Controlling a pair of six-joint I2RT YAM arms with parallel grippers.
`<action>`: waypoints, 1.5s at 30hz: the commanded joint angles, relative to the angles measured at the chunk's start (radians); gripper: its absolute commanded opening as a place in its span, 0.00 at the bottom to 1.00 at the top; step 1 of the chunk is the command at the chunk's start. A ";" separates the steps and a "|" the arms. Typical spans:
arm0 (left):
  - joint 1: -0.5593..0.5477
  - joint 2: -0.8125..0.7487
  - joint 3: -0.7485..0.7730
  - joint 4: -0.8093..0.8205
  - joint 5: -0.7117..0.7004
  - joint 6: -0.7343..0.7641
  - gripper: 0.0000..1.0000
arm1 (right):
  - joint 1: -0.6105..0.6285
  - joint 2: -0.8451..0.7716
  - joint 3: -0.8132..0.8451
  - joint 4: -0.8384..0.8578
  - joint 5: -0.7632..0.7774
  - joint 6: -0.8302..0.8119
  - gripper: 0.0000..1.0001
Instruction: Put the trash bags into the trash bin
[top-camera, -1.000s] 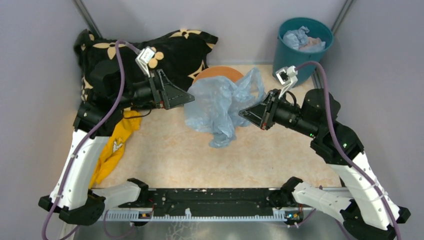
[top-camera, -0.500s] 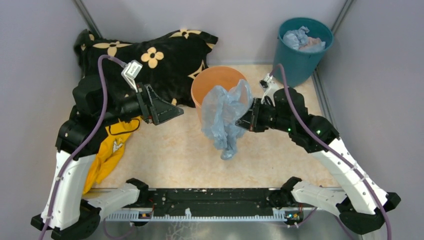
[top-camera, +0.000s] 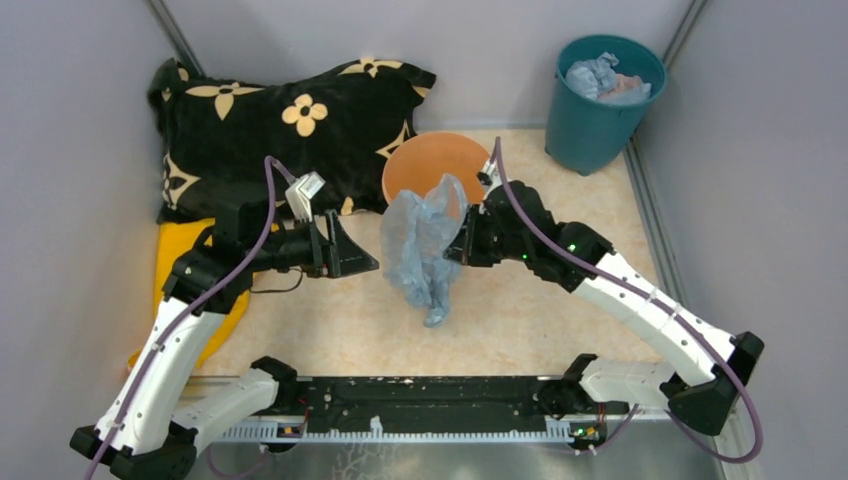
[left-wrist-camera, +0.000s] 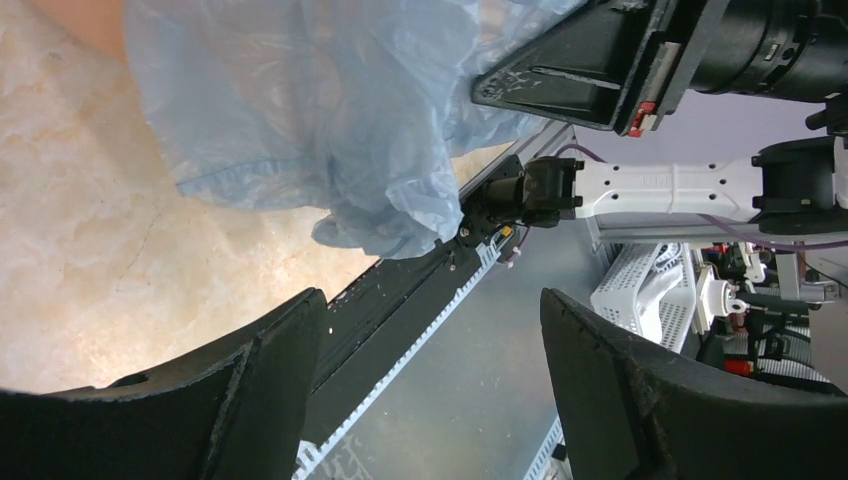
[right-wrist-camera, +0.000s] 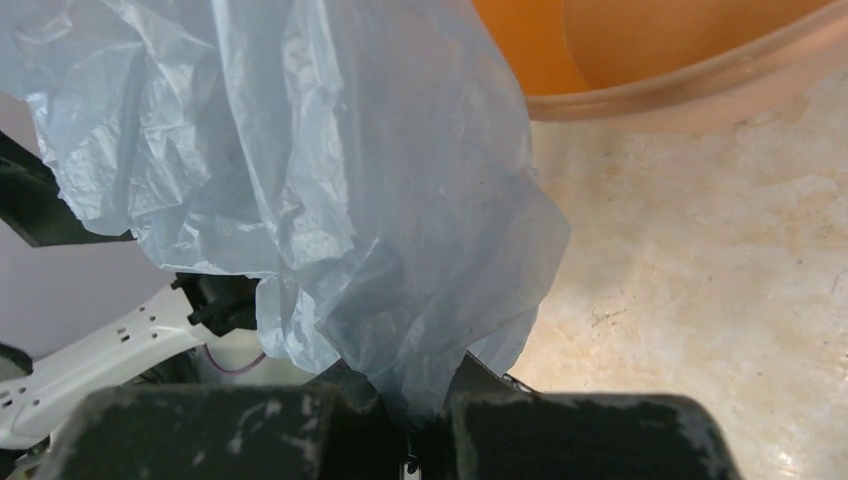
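Observation:
A pale blue see-through trash bag (top-camera: 420, 245) hangs bunched in front of the peach-orange trash bin (top-camera: 435, 160), its lower end near the tabletop. My right gripper (top-camera: 455, 245) is shut on the bag's right side. In the right wrist view the film (right-wrist-camera: 330, 180) is pinched between the fingers of this gripper (right-wrist-camera: 425, 420), with the bin's rim (right-wrist-camera: 660, 90) behind it. My left gripper (top-camera: 365, 262) stands open just left of the bag, holding nothing. From the left wrist, the bag (left-wrist-camera: 330, 120) hangs beyond the wide-apart gripper (left-wrist-camera: 432, 300).
A dark teal bucket (top-camera: 605, 100) with crumpled blue film in it stands at the back right. A black pillow with yellow flowers (top-camera: 290, 110) lies at the back left, with a yellow cloth (top-camera: 185, 270) in front of it. Grey walls enclose both sides.
The right gripper has carried the bag left and nearer, and the bag now hangs narrower. The left gripper has drawn back toward the near side, its jaws slightly narrower. The bin's mouth shows more.

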 joint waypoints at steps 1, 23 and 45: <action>-0.001 -0.025 -0.027 0.060 -0.007 -0.010 0.84 | 0.043 0.053 0.055 0.099 0.053 0.024 0.00; -0.057 -0.027 -0.160 0.090 -0.126 0.001 0.82 | 0.120 0.203 0.145 0.175 0.077 0.038 0.00; -0.086 0.035 -0.184 0.162 -0.242 0.028 0.00 | 0.197 0.091 0.104 0.184 0.035 0.060 0.00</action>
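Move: The bag hangs from the right fingers. Its middle lies about 10 cm to the right of the left hand, 3 cm ahead and 9 cm lower; from the right hand it is about 6 cm left, level front to back and 4 cm lower. The right gripper is some 16 cm right of the left hand, 4 cm ahead and 5 cm lower. The orange bin is about 23 cm ahead of the left hand and 13 cm to its right, 20 cm lower. Downward, the left hand sinks about 8 cm beside the bag, easing some 3 cm forward in the second half while its wide-open fingers swing almost shut at the bag's near left edge, seeming to pinch it. Leftward, the right hand keeps its grip and carries the bag about 8 cm towards them, reaching slightly forward before drawing back. ##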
